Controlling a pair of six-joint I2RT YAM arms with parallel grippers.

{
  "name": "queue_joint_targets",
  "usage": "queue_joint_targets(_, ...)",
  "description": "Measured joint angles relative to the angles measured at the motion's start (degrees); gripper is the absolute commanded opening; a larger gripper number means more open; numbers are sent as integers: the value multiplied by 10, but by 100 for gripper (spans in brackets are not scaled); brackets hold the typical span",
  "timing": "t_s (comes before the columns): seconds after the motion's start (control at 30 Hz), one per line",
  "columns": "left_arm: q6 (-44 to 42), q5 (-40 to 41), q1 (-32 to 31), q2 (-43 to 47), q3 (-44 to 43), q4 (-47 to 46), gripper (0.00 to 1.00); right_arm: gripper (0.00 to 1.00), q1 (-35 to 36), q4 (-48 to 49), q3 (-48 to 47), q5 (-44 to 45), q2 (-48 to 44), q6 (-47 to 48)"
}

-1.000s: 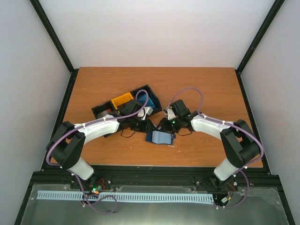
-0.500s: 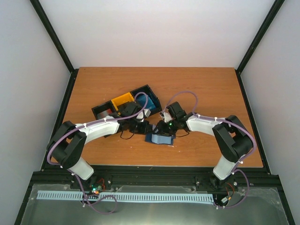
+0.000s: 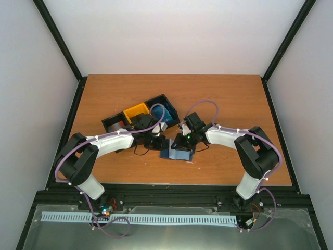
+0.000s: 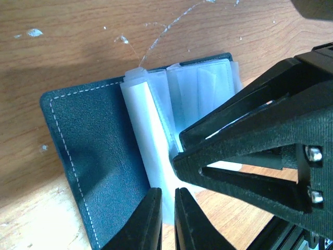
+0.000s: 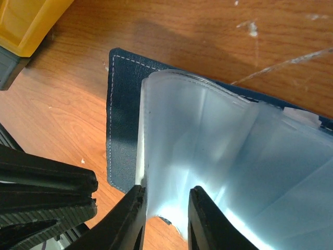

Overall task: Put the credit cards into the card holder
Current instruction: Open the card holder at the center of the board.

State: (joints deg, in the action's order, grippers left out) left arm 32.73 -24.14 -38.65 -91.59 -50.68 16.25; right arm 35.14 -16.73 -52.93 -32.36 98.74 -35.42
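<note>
The card holder [image 3: 177,153] lies open on the table, navy cover down, its clear plastic sleeves fanned upward [image 4: 99,156] [image 5: 122,114]. My left gripper [image 3: 162,144] [image 4: 167,192] comes at it from the left, its jaws nearly closed on the lower edge of one pale sleeve. From the right, my right gripper [image 3: 180,142] [image 5: 166,192] straddles a bulging sleeve with its jaws apart; one finger touches the sleeve's edge. Its black fingers [image 4: 250,151] fill the right of the left wrist view. No credit cards are in view.
A black-and-yellow three-section bin [image 3: 112,123] stands just behind the left gripper, with a bright blue object [image 3: 157,111] in its right section. Its yellow corner [image 5: 31,21] shows close to the card holder. Cables loop over both arms.
The right gripper has come down a little at the card holder. The left jaws have narrowed onto the sleeve. The right jaws have closed a little.
</note>
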Motion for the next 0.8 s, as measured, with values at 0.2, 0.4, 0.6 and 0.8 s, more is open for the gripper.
queue_joint_targets(0.2, 0, 0, 0, -2, 0, 1, 10, 10, 0, -9, -4, 8, 0, 0)
queue_joint_targets(0.4, 0, 0, 0, -3, 0, 1, 11, 11, 0, -11, -4, 9, 2, 0)
queue_joint_targets(0.6, 0, 0, 0, -9, 0, 1, 12, 3, 1, -7, -4, 2, 9, -1)
queue_joint_targets(0.8, -1, -8, 0, -9, 1, -3, 18, 3, 2, 9, -2, -3, 9, -8)
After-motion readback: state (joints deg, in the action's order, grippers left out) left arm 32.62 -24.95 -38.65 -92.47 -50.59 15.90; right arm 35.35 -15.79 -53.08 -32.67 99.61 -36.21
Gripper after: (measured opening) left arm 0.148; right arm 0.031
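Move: The raised left edge of the clear sleeves in the opened card holder is almost between the right fingertips: about 1 cm left, 1 cm ahead and 1 cm below. The holder's blue cover flap lies some 4 cm left, 1 ahead and 3 below. The yellow bin stands roughly 14 cm ahead and 16 left, the blue bin 16 ahead and 4 left. From the left hand, the sleeve edge is about 2 cm right, 1 ahead and 3 below. Staying almost in place over the open card holder, the right hand sinks about half a centimetre, then eases up slightly and about as far to the left, while its fingers close from a quarter open to nearly shut, pinching the left edge of the upper clear sleeves. The left hand hovers opposite over the pale stack, fingers nearly shut. ##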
